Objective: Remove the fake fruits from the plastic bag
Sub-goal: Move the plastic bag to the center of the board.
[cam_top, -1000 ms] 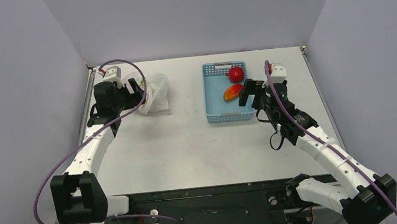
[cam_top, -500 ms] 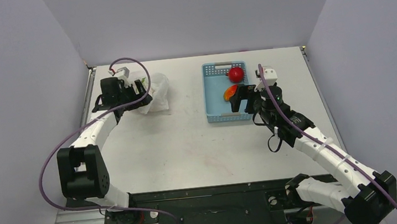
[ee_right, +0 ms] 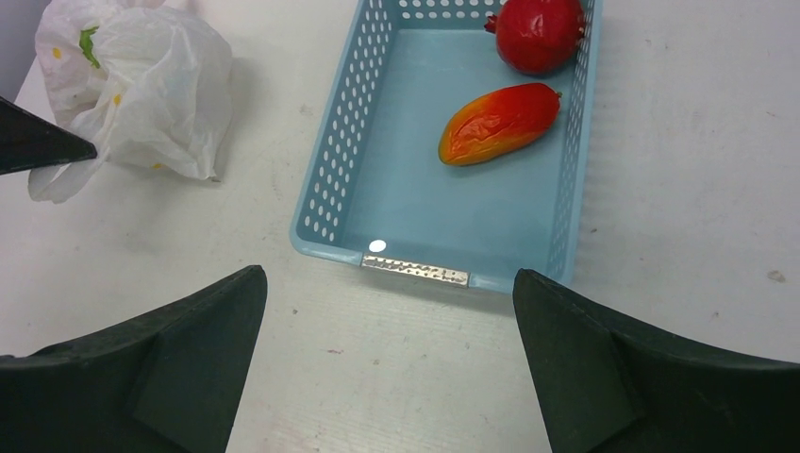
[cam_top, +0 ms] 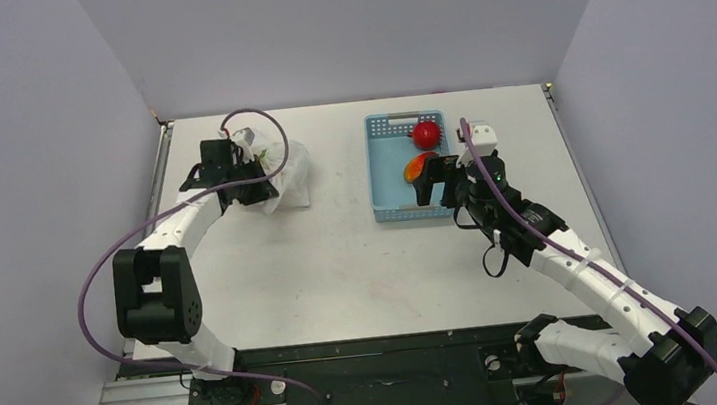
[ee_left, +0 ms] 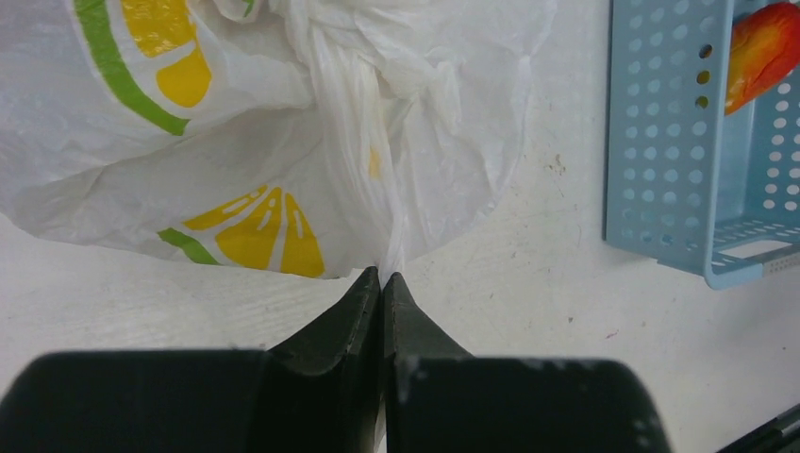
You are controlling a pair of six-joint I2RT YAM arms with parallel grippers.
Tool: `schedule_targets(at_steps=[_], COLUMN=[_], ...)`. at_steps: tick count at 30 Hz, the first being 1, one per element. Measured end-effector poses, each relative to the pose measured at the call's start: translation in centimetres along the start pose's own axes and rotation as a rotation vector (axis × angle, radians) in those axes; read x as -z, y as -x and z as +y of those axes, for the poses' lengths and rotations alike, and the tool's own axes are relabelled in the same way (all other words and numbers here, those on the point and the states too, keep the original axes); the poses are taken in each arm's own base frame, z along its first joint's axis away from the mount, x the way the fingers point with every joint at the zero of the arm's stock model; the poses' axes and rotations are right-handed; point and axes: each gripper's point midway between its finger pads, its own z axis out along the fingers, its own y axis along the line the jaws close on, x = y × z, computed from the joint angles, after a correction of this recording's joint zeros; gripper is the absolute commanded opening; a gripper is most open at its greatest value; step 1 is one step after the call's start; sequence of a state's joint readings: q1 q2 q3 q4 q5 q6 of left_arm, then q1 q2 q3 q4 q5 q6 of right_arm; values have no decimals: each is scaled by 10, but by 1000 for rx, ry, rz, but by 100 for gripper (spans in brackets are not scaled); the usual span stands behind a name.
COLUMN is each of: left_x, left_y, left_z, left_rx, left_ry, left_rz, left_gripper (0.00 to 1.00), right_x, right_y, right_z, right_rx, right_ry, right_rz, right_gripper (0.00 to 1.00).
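The plastic bag [cam_top: 287, 168] lies crumpled on the table at the back left, white with yellow citrus-slice prints. In the left wrist view the plastic bag [ee_left: 283, 142] fills the upper left, and a twisted strip of it runs down into my left gripper [ee_left: 381, 276]. That left gripper [cam_top: 265, 185] is shut on this strip at the bag's near edge. The fake fruits are in the basket. My right gripper [cam_top: 430, 181] hangs open over the table just before the basket, and between the fingers of the right gripper [ee_right: 387, 272] there is nothing. The plastic bag [ee_right: 141, 85] shows at the upper left there.
A light blue perforated basket [cam_top: 414, 209] stands at the back right of centre, holding a round red fruit [cam_top: 426, 134] and an elongated red-orange mango [ee_right: 500, 123]. The basket [ee_left: 660, 142] is at the right edge of the left wrist view. Grey walls enclose the table.
My left gripper has moved right up to the bag and shut on a strip of it. The right arm shifted a little to the left, its gripper still open.
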State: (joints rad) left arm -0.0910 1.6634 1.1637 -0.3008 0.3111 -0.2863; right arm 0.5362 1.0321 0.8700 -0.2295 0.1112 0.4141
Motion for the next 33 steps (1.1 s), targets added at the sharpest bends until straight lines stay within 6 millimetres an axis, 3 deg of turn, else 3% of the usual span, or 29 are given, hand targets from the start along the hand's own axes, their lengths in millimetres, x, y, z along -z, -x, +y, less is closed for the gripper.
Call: schedule_targets(at_steps=[4, 9, 15, 19, 22, 24, 26, 32, 33], left_x=[13, 55, 107, 120, 125, 126, 125, 124, 126], left_y=[-13, -43, -141, -210, -244, -252, -255, -233, -227], left_z=[-14, -43, -103, -128, -138, -145, -152, -173, -175], left_rx=[15, 47, 72, 106, 113, 103, 82, 26, 16], left_ry=[1, -21, -196, -303, -319, -313, -292, -251, -253], left_rz=[43, 29, 24, 79, 117, 124, 131, 97, 83], left_gripper=[0, 0, 0, 0, 0, 3, 16, 50, 52], right_x=[2, 2, -3, -3, -1, 1, 3, 10, 11], right_y=[3, 2, -2, -19, -32, -39, -46, -66, -69], right_z=[-2, -2, 12, 33, 49, 59, 68, 83, 84], right_rx=[13, 18, 40, 91, 133, 156, 174, 209, 212], right_ry=[-27, -40, 7, 76, 126, 153, 178, 221, 225], right_rz=[-6, -3, 34, 92, 127, 143, 154, 182, 187], right_gripper=[100, 100, 100, 100, 99, 99, 99, 99, 99])
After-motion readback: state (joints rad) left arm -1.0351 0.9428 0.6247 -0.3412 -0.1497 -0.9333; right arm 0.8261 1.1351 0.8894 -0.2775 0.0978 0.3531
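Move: My left hand already pinches the plastic bag by its near end; the bag's bulk lies about 8 cm ahead of it and 2 cm right. The clear spot for the bag is some 19 cm back and 14 cm right of that hand. The blue basket stands roughly 7 cm ahead and 32 cm right of it. From my open right hand, some 13 cm above the bag's middle, the bag lies about 18 cm ahead and 34 cm left. With my left fingers shut on the plastic, I sweep the bag back about 28 cm and 15 cm to my right, in a shallow arc up and down again, then open the fingers partway and start to rise. Halfway through, my right hand, wide open, sets off left, back and slightly down towards the bag's new spot, turning about 20 degrees counter-clockwise. ##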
